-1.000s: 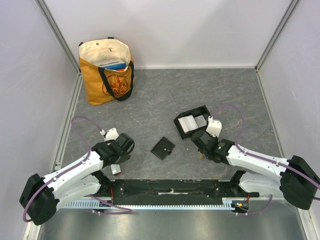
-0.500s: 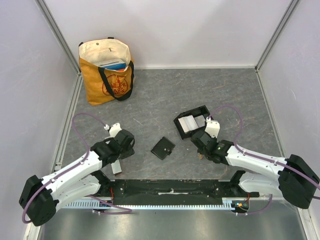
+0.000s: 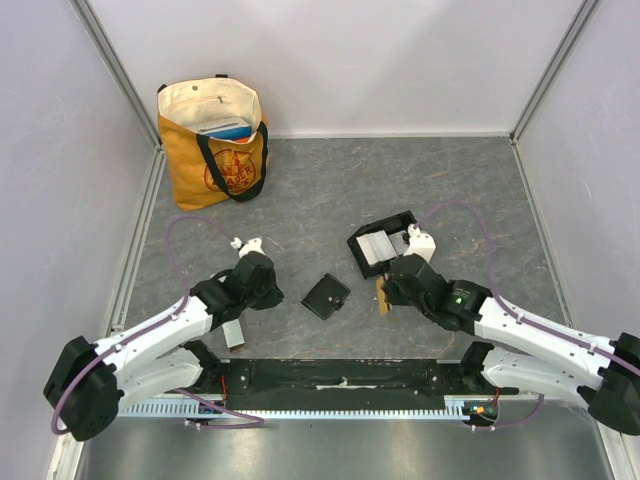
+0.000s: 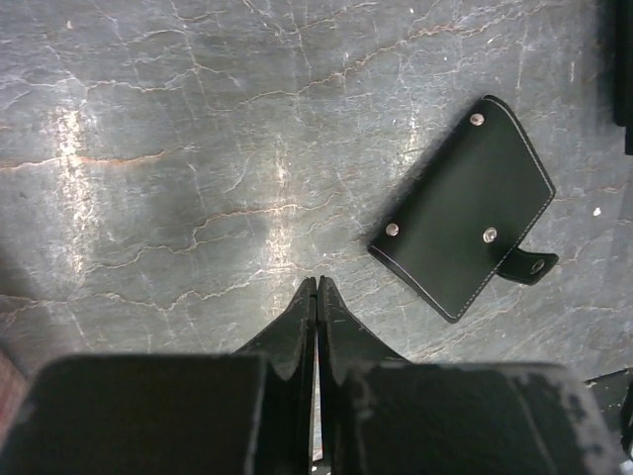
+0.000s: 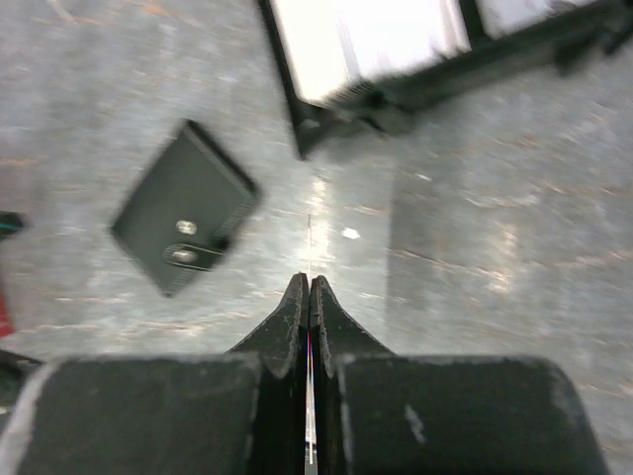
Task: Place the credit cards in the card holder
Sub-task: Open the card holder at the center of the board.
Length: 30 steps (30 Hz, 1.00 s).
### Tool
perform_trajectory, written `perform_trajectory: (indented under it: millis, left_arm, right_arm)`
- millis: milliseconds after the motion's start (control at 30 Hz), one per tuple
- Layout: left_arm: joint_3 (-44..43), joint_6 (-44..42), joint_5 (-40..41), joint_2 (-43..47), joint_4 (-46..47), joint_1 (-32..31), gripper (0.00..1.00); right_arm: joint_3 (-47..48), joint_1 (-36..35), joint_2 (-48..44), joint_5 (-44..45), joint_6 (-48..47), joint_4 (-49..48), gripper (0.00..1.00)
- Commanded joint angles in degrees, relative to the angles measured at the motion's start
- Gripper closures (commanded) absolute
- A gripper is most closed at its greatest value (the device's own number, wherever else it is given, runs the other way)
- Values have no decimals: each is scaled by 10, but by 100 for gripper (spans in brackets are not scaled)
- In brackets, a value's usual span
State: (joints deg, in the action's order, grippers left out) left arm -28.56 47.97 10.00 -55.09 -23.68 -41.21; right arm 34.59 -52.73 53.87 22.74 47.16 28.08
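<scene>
The card holder (image 3: 385,243) is the flat black wallet between the grippers; a small black tray right of centre with pale grey cards (image 3: 378,247) in it fills the top of the right wrist view (image 5: 396,89). My right gripper (image 3: 385,295) hangs just in front of it, shut on an orange-gold credit card (image 3: 381,296). In the right wrist view the gripper (image 5: 311,279) pinches this card, which shows edge-on as a thin line (image 5: 310,237) past the tips. My left gripper (image 4: 316,282) is shut with nothing in it, over bare table left of the wallet. A pale grey flat rectangle (image 3: 233,335), perhaps another card, lies by the left forearm.
The flat black folding wallet (image 3: 326,296) lies between the two grippers and shows in both wrist views (image 4: 465,233) (image 5: 183,208). An orange tote bag (image 3: 213,140) stands at the back left. Pale walls enclose the grey table on three sides.
My left gripper has closed and moved up and to the right, towards the wallet. The right gripper has shifted left and forward, and the orange card now shows in its fingers from above.
</scene>
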Motion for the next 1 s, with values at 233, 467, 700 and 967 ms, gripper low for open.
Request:
perform_trajectory:
  millis: [233,467,700,967]
  left_arm:
    - [-45,-38,-24,-58,28,9,98]
    - [-42,-45,-49,-63,44,13,98]
    - [-69,-78,-92,-105,85,14,85]
    - [-104,-131,-159,-160,121,13,41]
  right_arm:
    - [159,-55,226,2,45,-159,100]
    - [174,-59,302,-23,70,-174,100]
    - [116,-60,275,-11,87,-149,100]
    - [63,-60,240,0,108,-145,100]
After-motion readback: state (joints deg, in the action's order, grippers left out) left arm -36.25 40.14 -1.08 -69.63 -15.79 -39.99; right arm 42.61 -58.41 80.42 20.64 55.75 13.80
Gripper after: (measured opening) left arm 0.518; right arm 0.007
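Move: The closed left hand has the card holder about 5 cm ahead and 12 cm to its right, some 6 cm lower. From the right hand, which already pinches a yellow card, the card holder is roughly 4 cm ahead, 14 cm left and 9 cm down; the black box is about 18 cm ahead, 3 cm right and 8 cm down. Card-holding right hand sweeps 12 cm left, then sinks rightward; left opens, moving 5 cm right towards the holder. ##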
